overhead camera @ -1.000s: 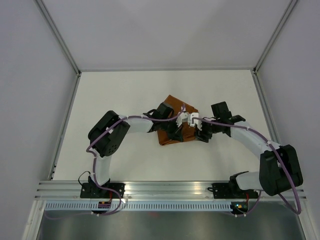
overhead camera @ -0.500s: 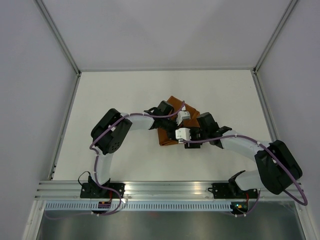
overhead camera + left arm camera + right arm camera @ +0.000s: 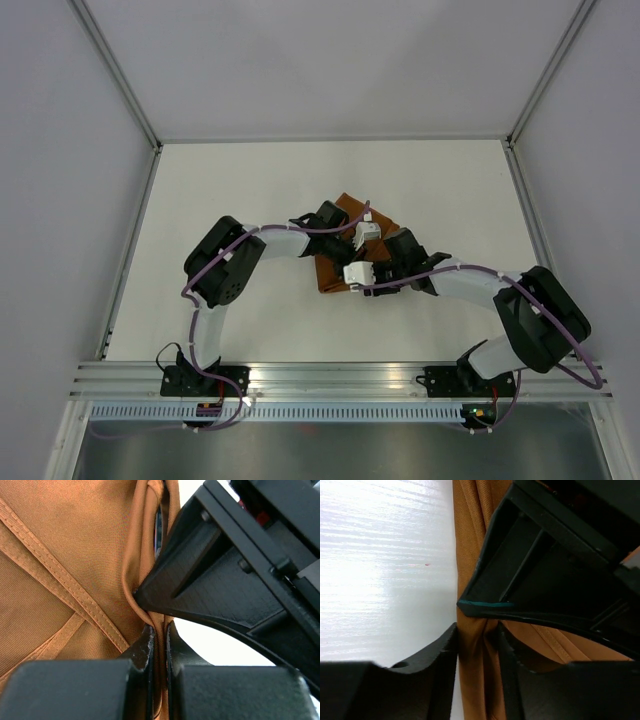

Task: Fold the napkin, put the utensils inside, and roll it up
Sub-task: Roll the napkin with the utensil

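Note:
The rust-orange napkin [image 3: 330, 273] lies folded small at the table's middle, mostly covered by both grippers. My left gripper [image 3: 350, 245] reaches over it from the left. In the left wrist view its jaws [image 3: 159, 632] are shut on a raised fold of the napkin [image 3: 75, 555]. My right gripper [image 3: 373, 265] comes in from the right. In the right wrist view its jaws [image 3: 476, 632] are closing on a bunched fold of the napkin [image 3: 470, 680] beside the other gripper's finger. The two grippers are nearly touching. No utensils show in any view.
The white table [image 3: 230, 200] is bounded by an aluminium frame rail [image 3: 340, 375] at the near edge and white walls on the other sides. The right arm's elbow [image 3: 540, 320] hangs over the table's right part.
My right gripper has swung from the napkin's right side toward its near edge, close against the left gripper. The left arm has hardly moved.

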You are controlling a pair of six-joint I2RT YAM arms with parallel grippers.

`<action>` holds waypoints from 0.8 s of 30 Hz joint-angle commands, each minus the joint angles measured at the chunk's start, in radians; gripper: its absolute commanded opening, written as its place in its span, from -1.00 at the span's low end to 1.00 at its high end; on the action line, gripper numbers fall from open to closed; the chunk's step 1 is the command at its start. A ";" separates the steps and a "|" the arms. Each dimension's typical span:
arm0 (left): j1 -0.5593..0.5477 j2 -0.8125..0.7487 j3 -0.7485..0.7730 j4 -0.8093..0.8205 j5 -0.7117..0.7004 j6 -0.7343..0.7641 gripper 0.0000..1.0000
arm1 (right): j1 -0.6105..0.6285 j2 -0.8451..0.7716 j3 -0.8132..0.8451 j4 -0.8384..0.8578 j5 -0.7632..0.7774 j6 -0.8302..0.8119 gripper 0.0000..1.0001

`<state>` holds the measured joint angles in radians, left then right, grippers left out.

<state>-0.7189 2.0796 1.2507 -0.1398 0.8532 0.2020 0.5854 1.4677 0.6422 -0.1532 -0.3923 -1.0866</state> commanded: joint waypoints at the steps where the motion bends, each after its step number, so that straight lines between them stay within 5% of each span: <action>1: -0.002 0.068 -0.027 -0.136 -0.069 0.008 -0.95 | 0.004 0.037 0.019 -0.042 0.010 -0.024 -0.21; 4: -0.001 0.066 -0.020 -0.139 -0.068 -0.001 -0.89 | 0.004 0.048 0.025 -0.072 0.010 -0.027 -0.45; 12: 0.032 0.025 -0.025 -0.081 -0.072 -0.099 -0.12 | 0.004 0.094 0.056 -0.167 -0.010 -0.042 -0.75; 24: 0.130 -0.170 -0.166 0.208 -0.154 -0.320 -0.04 | -0.033 0.212 0.191 -0.414 -0.126 -0.104 -0.95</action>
<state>-0.6182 1.9839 1.1240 -0.0376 0.7906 -0.0292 0.5640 1.6207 0.8371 -0.3801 -0.4728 -1.1557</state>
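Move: The napkin's rolled near edge is pinched in my left fingers and also lies between my half-open right fingers, no more than 1 cm below each hand point. From my left hand the roll's left end is some 10 cm to the left and 2 cm back, and the napkin's far corner about 20 cm ahead and 4 cm left. The roll's right end lies about 5 cm to the right of my right hand, level with it. I hand the hold over: my right fingers close on the rolled edge and pinch it where they are, creeping about 1 cm to the left. My left fingers open, let go of the cloth, then draw away left and forward about 4.5 cm, rising 1 cm and swinging some 15 degrees counter-clockwise. ##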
